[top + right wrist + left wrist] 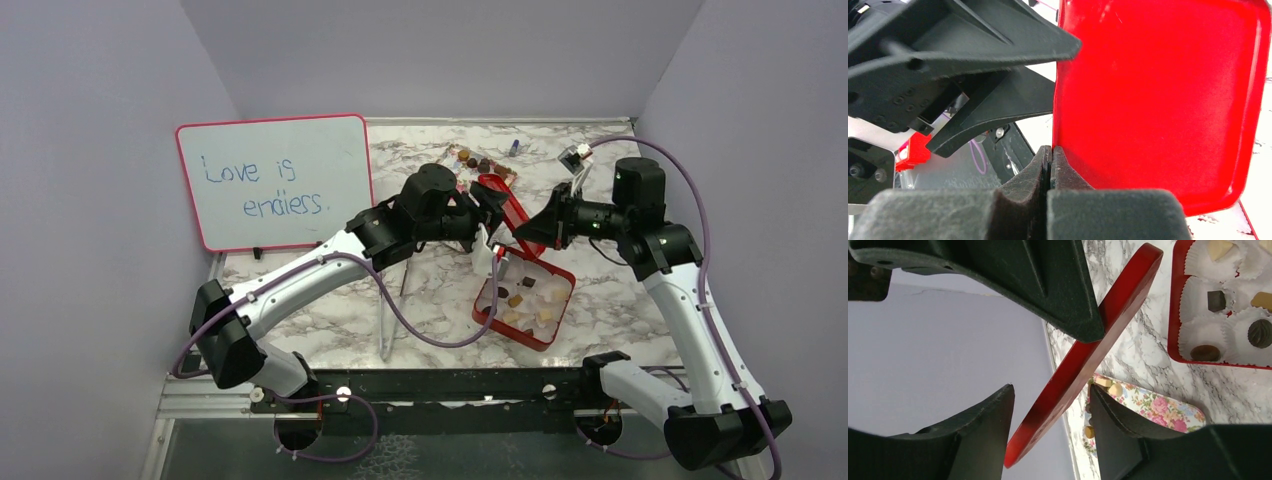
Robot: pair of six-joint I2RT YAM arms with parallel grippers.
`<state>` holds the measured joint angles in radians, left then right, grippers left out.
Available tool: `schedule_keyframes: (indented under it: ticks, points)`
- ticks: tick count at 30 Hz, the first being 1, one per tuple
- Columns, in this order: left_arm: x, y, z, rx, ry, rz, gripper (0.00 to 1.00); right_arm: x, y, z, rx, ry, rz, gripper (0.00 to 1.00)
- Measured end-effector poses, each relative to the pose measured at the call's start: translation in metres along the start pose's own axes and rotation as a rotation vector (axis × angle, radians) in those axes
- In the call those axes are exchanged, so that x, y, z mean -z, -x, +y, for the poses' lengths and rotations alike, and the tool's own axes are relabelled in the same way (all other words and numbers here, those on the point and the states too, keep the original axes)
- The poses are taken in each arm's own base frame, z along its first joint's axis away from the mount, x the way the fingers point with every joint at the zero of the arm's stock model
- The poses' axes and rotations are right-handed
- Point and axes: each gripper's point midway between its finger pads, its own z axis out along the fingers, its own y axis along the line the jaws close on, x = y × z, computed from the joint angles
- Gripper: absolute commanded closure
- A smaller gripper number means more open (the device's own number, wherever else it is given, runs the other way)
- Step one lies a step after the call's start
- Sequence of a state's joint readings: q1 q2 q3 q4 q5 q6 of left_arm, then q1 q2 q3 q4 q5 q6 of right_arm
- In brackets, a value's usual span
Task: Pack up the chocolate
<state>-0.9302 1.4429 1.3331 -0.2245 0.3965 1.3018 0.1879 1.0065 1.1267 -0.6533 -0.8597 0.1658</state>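
A red box [487,318] sits on the marble table, its white paper cups holding chocolate [517,299] in dark, tan and cream pieces [1216,300]. Its red lid [507,203] is lifted and tilted. My right gripper [1050,150] is shut on the lid's edge [1158,100]. My left gripper [1050,387] is open, and the lid [1083,355] runs slantwise between its fingers with a gap on each side. More chocolate [1115,389] lies on the floral tray [1168,407] behind them, at the back of the table [480,163].
A pink-framed whiteboard [272,180] reading "Love is endless" leans at the back left. Clear tongs [390,315] lie on the marble left of the box. A small blue-capped object [514,146] stands by the back wall. Grey walls close in three sides.
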Motion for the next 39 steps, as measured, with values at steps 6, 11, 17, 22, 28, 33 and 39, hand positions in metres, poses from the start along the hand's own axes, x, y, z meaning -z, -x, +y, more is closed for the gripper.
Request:
schedule_keyframes:
  ticks: [6, 11, 17, 22, 28, 33, 39]
  points:
    - [-0.008, 0.004, 0.0, -0.001, -0.011, -0.016, 0.6, -0.001, 0.004, 0.003, 0.008, 0.02, 0.0, 0.99]
    - [-0.009, 0.004, -0.005, 0.019, -0.029, -0.014, 0.81, -0.002, 0.005, 0.004, 0.007, 0.034, 0.001, 0.99]
    - [-0.007, -0.002, -0.011, 0.074, -0.041, 0.027, 1.0, 0.0, 0.023, 0.005, 0.022, 0.011, -0.057, 0.77]
    - [-0.004, -0.01, -0.001, 0.171, 0.026, 0.086, 1.0, 0.007, 0.044, 0.01, 0.036, -0.025, -0.151, 0.57]
    - [0.017, -0.012, 0.009, 0.394, 0.185, 0.105, 1.0, 0.036, 0.085, 0.036, 0.063, -0.056, -0.384, 0.24]
    - [0.045, -0.004, 0.006, 0.607, 0.301, 0.069, 1.0, 0.067, 0.115, 0.066, 0.079, -0.043, -0.58, 0.01]
    - [0.07, 0.021, 0.017, 0.988, 0.427, -0.063, 1.0, 0.083, 0.132, 0.08, 0.051, -0.042, -0.66, 0.0]
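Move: Between the left hand's open fingers sits the lid's left edge, the lid's middle some 2 cm to this hand's right and 5 cm below; the right hand's shut fingers hold another edge, with that middle about 3 cm ahead, 2 cm left and 3 cm below. From the left hand the chocolate box lies roughly 8 cm back, 8 cm right and 29 cm down, and the flowered tray about 17 cm ahead, 5 cm left and 30 cm down. Closing on the lid's edge, the left hand all but stays in place until its fingers pinch it; only then does the right hand open wide, letting go and rising about 17 cm off the lid while its fingers swing upward. The left hand keeps its grip, draws the lid left and up by some 5 cm each and turns its wrist about 60 degrees. ##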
